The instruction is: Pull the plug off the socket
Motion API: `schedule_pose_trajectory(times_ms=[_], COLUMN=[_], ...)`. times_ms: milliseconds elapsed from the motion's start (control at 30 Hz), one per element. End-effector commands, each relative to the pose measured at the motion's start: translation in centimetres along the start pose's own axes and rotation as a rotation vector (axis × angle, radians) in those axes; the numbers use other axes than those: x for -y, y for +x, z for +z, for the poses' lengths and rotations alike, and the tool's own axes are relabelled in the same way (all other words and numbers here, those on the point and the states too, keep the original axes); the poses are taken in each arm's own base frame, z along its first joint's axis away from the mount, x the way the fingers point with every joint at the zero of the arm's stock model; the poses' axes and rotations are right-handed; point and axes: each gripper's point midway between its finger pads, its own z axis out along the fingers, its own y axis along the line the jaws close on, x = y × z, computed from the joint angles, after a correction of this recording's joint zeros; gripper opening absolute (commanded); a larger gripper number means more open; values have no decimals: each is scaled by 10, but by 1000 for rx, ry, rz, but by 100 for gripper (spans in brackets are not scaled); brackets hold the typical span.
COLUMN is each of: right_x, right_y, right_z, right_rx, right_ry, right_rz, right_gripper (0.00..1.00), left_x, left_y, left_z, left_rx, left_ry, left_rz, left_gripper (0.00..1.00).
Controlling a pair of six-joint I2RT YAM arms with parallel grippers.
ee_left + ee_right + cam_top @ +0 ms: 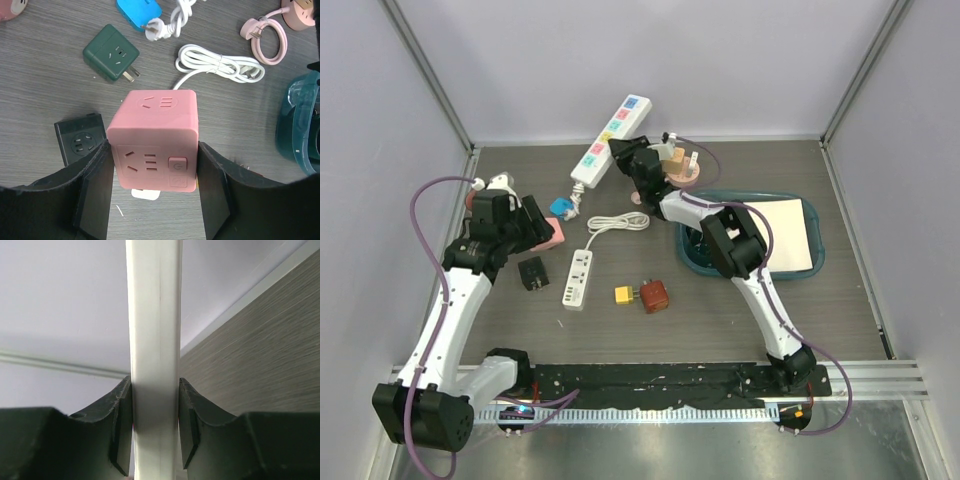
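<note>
My left gripper [154, 156] is shut on a pink cube socket [157, 130], one finger on each side, holding it above the table. A small white piece [145, 194] shows under the cube's lower face; I cannot tell whether it is a plug. In the top view the cube [552, 233] sits at the left gripper [542, 232]. My right gripper [155, 405] is shut on the edge of a long white power strip [154, 315]. That strip [615, 130] with coloured outlets is raised at the back. Its cord ends in a white plug [156, 29] next to a blue adapter [139, 12].
A green adapter [111, 52] and a black adapter [80, 142] lie below the cube. A coiled white cable [220, 65] and a small white strip [578, 278] lie mid-table. Red [653, 296] and yellow [623, 294] adapters sit nearby. A teal tray [750, 262] stands right.
</note>
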Motion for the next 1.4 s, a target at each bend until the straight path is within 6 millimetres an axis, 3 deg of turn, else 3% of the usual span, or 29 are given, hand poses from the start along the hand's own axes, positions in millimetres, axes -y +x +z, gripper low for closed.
schedule_pose_trajectory(times_ms=[0,200,367,667,767,800,900,967,1000,1200,1233,1300,1333,1367], right_x=[-60,-20,12,1,6,7,9,11,4,-11,-23,-22,-39,-39], right_y=[-51,-42,-35,-41,-31,-28,-19,-14,-17,-21,-25,-24,-32,-32], right_z=[12,23,11,2,6,8,12,11,11,0,-4,-12,-19,-24], right_rx=[215,205,180,138,99,87,38,12,10,-48,-53,-79,-77,-89], right_ry=[-134,-44,39,-2,0,8,43,69,65,138,134,158,140,157], right_rz=[128,110,94,74,88,88,57,40,32,-27,-25,-41,-41,-49], right_gripper=[1,2,1,1,16,29,47,53,62,77,78,78,78,78], left_x=[19,20,21,21,20,19,18,16,16,15,14,14,15,15], left_y=[-25,-26,-25,-24,-25,-25,-23,-24,-23,-24,-25,-24,-24,-24], left_z=[-7,-8,-7,-5,-6,-5,-4,-3,-2,-2,-3,-2,-3,-3], left_rx=[93,100,86,84,89,89,82,83,79,81,84,81,84,83], left_ry=[86,89,93,91,87,84,77,69,65,58,56,56,57,58], left_rz=[-10,-13,-11,-13,-13,-13,-14,-13,-13,-13,-13,-12,-12,-10], left_gripper=[0,0,0,0,0,0,0,0,0,0,0,0,0,0])
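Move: The right hand, still holding the long white power strip, is going to a bare patch of tabletop near the far edge, about 9 cm below, 1 cm farther out and 3 cm to its right. On the table, from this hand, the blue plug lies some 14 cm back and 16 cm left, the pink plug about 11 cm back and 6 cm right, and the wooden cube 1 cm back and 17 cm right. From the left hand, that patch is some 28 cm ahead, 18 cm right and 12 cm below. Keeping its pinch on the white strip, the right hand sets it down on the far tabletop, sinking about 9 cm with a small reach forward and back, a 3 cm drift right and a slight clockwise turn. It holds there briefly, then opens its fingers wide to release the strip and rises some 2 cm, fingertips tipping farther down. ##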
